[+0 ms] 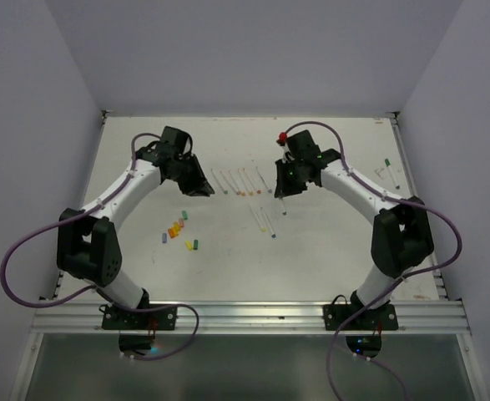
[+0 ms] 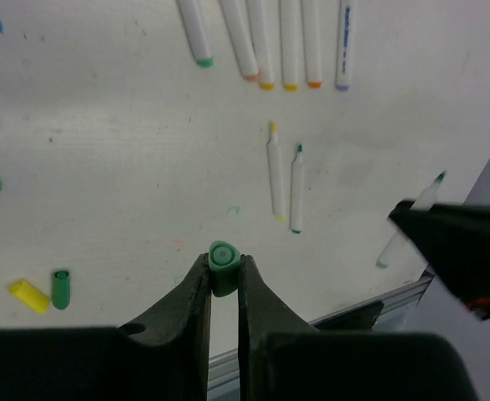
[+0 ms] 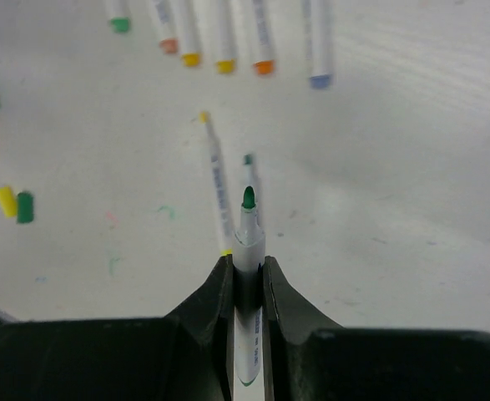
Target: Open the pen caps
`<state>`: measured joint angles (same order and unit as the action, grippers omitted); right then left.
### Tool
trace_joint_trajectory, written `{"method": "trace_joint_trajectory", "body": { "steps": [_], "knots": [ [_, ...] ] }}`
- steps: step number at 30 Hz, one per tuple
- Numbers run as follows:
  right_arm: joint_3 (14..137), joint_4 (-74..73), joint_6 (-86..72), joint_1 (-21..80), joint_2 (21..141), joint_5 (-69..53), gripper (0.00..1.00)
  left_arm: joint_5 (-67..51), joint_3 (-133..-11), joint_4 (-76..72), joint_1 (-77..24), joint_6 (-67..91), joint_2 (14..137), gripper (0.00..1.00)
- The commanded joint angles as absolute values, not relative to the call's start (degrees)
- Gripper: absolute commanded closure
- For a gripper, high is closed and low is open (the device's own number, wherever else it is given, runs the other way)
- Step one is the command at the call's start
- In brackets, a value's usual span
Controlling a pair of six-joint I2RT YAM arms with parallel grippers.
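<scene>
My left gripper [image 2: 224, 274] is shut on a small green pen cap [image 2: 223, 255], held above the table. My right gripper [image 3: 247, 269] is shut on a white pen [image 3: 249, 227] whose green tip is bare and points away from the wrist. In the top view the left gripper [image 1: 201, 185] and right gripper [image 1: 281, 194] hang apart over the table's middle. Several uncapped pens [image 2: 265, 42] lie in a row at the back. Two uncapped pens [image 2: 285, 180] lie side by side below them. Loose caps [image 1: 178, 227] are scattered on the left.
A yellow cap [image 2: 29, 296] and a green cap [image 2: 60, 288] lie together near the front edge. One more pen [image 1: 389, 171] lies at the far right of the white table [image 1: 328, 251]. White walls enclose the table on three sides.
</scene>
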<state>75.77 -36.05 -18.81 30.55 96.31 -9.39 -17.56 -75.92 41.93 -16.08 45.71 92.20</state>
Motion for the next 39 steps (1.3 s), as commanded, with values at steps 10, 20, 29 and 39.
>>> {"method": "trace_joint_trajectory", "body": {
  "steps": [10, 20, 29, 39],
  "knots": [
    [75.78, -33.67, -13.53, 26.28, 106.0, -7.56, 1.0, -15.3, -67.68, 44.82, -23.73, 43.42, 88.95, 1.0],
    [68.47, -29.97, -14.5, 26.37, 101.95, -8.44, 0.94, -13.01, -61.53, 42.54, -27.16, 45.7, 90.53, 1.0],
    [67.06, -28.04, -16.43, 26.37, 100.9, -11.34, 0.72, -7.91, -58.89, 45.79, -29.44, 46.58, 91.23, 1.0],
    [69.26, -28.3, -18.72, 26.19, 98.18, -10.73, 0.54, -6.07, -57.66, 46.67, -31.2, 45.88, 93.34, 1.0]
  ]
}}
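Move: Back towards the robot and about 15 cm below the left hand, which holds a green cap, is its bare spot of table, some 13 cm back and 1 cm right; the loose green cap lies 12 cm back, 3 cm left, the yellow cap 13 cm back, 5 cm left. The right hand, holding the uncapped green pen, has its laying spot 1 cm back, 5 cm right, 11 cm down; a green pen lies 1 cm back, 3 cm left and a yellow pen level with it, 6 cm left. Swinging some 4 cm forward and right, the right hand then sinks about 9 cm while drawing back, to lay its pen beside the other uncapped pens; its fingers open and it lifts a couple of centimetres. The left hand keeps its pinch on the green cap and carries it back and down, roughly 13 and 11 cm, towards the table beside the loose caps, tilting over some 25 degrees. ##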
